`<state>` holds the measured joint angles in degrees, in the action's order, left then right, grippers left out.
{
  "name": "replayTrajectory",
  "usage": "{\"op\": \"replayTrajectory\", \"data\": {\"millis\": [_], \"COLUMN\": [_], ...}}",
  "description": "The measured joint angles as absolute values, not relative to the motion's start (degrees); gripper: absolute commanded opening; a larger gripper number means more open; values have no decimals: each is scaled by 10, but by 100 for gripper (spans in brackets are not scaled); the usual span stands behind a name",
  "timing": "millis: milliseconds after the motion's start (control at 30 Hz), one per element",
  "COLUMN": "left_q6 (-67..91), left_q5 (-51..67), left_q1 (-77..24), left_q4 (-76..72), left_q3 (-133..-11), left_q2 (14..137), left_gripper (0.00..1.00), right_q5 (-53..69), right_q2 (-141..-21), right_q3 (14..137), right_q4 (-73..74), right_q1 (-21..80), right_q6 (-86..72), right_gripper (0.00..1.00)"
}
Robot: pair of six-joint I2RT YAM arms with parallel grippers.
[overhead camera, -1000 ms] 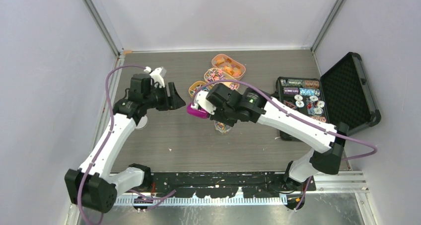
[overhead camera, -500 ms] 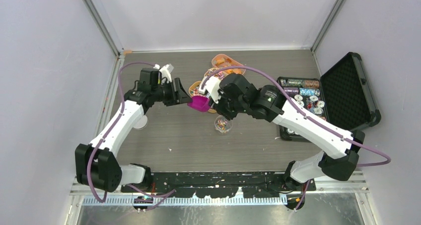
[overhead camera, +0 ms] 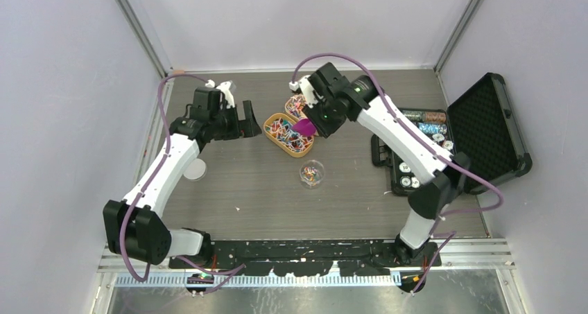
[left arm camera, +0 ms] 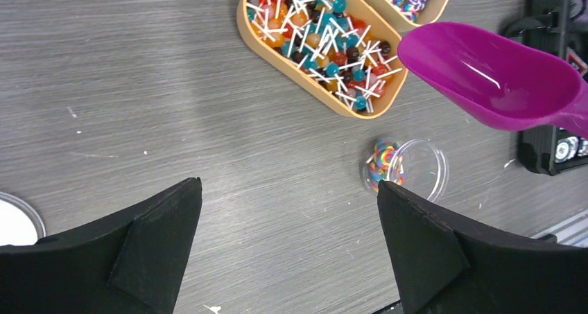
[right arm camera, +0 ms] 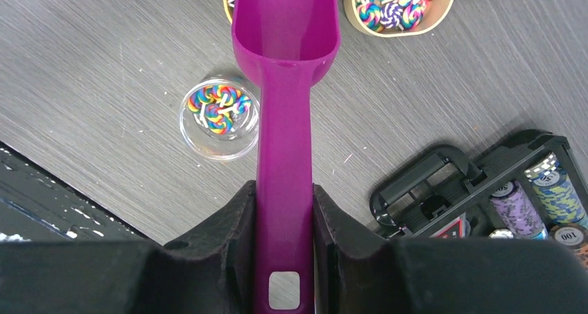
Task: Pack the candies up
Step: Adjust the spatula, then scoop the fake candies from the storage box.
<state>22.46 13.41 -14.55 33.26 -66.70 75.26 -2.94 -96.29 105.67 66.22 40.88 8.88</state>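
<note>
The candies lie in orange trays at the back: small lollipops in one tray, rainbow swirls in another. A few swirl candies sit in a clear round cup on the table. My right gripper is shut on the handle of a magenta scoop. Its empty bowl hovers at the lollipop tray's right end. Left of that tray, my left gripper hangs wide open with nothing between its fingers.
A black case with poker chips stands open at the right. A white round lid lies near the left arm. Grey walls close in the table at back and sides.
The right arm has carried the scoop from beside the left gripper to the lollipop tray's right end. The left gripper has opened wider and stayed left of the lollipop tray.
</note>
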Motion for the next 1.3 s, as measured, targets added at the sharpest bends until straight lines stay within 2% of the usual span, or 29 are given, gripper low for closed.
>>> {"op": "replayTrajectory", "data": {"millis": [233,533,967,1300], "left_q6": [205,173,161,158], "left_q5": [111,100,103,99], "left_q1": [-145,-145,-145,-145], "left_q4": [341,346,344,344], "left_q3": [-631,-599,-590,-588], "left_q2": [722,673,641,635], "left_gripper": [100,100,100,100], "right_q5": [-51,-74,-87,-98], "right_q2": [-1107,-1202,-1237,-1207], "right_q3": [1195,1297,1295,1163], "right_q4": [764,847,849,751], "right_q1": [409,409,418,420], "right_q6": [88,86,84,102], "right_gripper": [0,0,1,0]}}
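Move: From the right hand, which holds the spatula, the box of small round lollipops lies about 11 cm ahead, 12 cm to the left and 20 cm below. The clear jar stands roughly 3 cm back and 4 cm left, the swirl-candy box some 17 cm ahead and 6 cm left, both about 20 cm down. The empty left hand has the lollipop box about 7 cm ahead, 10 cm to its right and 17 cm below. Right hand sinks about 11 cm, tipping the held spatula left-down into the lollipop box; left hand backs off. ##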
